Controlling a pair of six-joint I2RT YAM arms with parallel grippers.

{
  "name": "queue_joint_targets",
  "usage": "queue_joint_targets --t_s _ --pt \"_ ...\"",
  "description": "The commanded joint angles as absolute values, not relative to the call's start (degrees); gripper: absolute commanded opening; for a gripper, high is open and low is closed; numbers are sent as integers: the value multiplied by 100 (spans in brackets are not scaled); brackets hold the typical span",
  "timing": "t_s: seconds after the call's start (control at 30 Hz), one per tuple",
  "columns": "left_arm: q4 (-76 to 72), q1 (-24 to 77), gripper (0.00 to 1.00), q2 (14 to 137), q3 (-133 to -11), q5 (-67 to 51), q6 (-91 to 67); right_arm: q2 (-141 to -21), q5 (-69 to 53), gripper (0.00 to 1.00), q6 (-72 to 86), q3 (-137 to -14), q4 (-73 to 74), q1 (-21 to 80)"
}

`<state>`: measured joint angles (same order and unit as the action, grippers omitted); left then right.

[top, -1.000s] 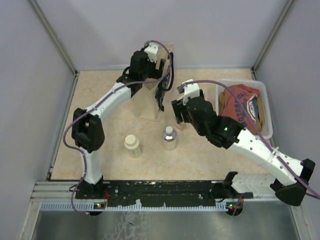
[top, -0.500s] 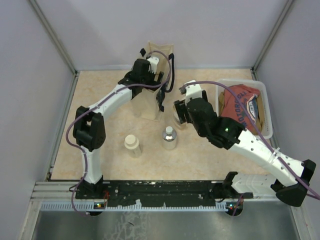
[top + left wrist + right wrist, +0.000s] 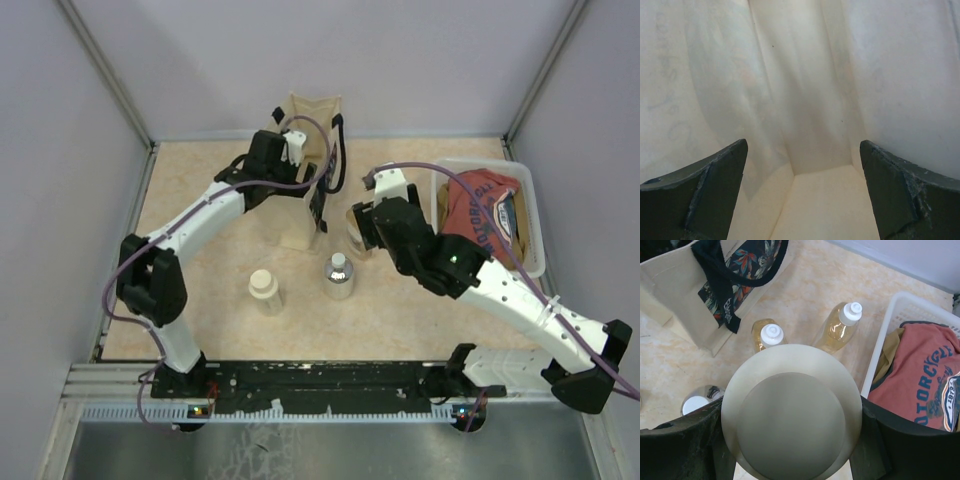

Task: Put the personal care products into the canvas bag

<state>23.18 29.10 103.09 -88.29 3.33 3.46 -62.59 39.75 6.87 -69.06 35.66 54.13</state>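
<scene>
The canvas bag [image 3: 303,215] stands upright at the back middle, with navy handles. My left gripper [image 3: 292,152] reaches into its mouth; the left wrist view shows only the bag's cream inner walls [image 3: 805,75], and my left gripper [image 3: 802,147] is open and empty. My right gripper [image 3: 362,232] hovers right of the bag, shut on a squat cream jar [image 3: 791,417]. Below it stand two amber bottles [image 3: 771,335] [image 3: 842,325] with white caps. Another cream jar [image 3: 264,290] and the round clear bottle [image 3: 338,276] stand in front of the bag.
A white plastic tub [image 3: 535,235] with a red shirt [image 3: 485,210] sits at the right; its rim [image 3: 884,337] lies close beside the amber bottles. Grey walls enclose the table at the back and on both sides.
My left gripper has dropped from above the bag's top down into its mouth, and the bag's upper edge now shows behind it. The right arm with the jar has barely moved.
</scene>
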Motion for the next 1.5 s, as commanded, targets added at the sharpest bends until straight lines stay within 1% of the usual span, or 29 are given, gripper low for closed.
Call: queue_joint_targets --t_s 0.0,0.43,0.53,0.67,0.8,0.93,1.03,1.1,1.17,1.23,1.47 --pt "2558 2905 99 9670 -8351 -90 99 -6195 4119 5 702 -7344 2842 5255" --pt "2590 2963 99 8636 -7136 -538 -334 -6927 3202 3 -64 -7879 1744 4658" --pt "2630 3024 99 8416 -6958 -503 -395 -7237 2928 1 -182 -8247 1674 4405" --pt "2631 3041 99 8062 -6911 -465 -421 -7540 2644 0 -356 -8720 1457 4205" --pt "2579 3071 99 7744 -7118 -568 -439 -7761 2415 0 -470 -9052 1225 4148" --pt "2056 3077 99 7315 -7130 -490 -451 -7904 2006 0 -575 -9188 854 4148" --pt "1542 3079 99 6977 -7022 -221 -441 -7933 1600 0 -646 -9044 268 4148" --pt "1583 3077 99 6858 -7120 455 -452 -8039 1415 0 -684 -9069 -42 4147" --pt "1771 3081 99 6801 -7267 1403 -377 -8223 1255 0 -703 -9226 -154 4148" --pt "1812 3073 99 6768 -7319 1918 -239 -8422 1049 0 -722 -9379 -280 4146" --pt "1881 3044 99 6950 -7154 2469 -155 -9221 461 0 -816 -9824 -723 4148"
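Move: The right hand already holds the white jar; the canvas bag's middle lies about 15 cm ahead, 15 cm left and 15 cm below. Some 22 cm below that hand stand the near amber bottle, 4 cm ahead and 3 cm left, the far amber bottle, 8 cm ahead and 5 cm right, and the silver bottle, 6 cm back and 8 cm left. The left hand is inside the bag, whose middle is 1 cm back, 3 cm right and 4 cm below. Left hand pulls the bag back about 10 cm and rises out; right carries the jar forward-left over it. ##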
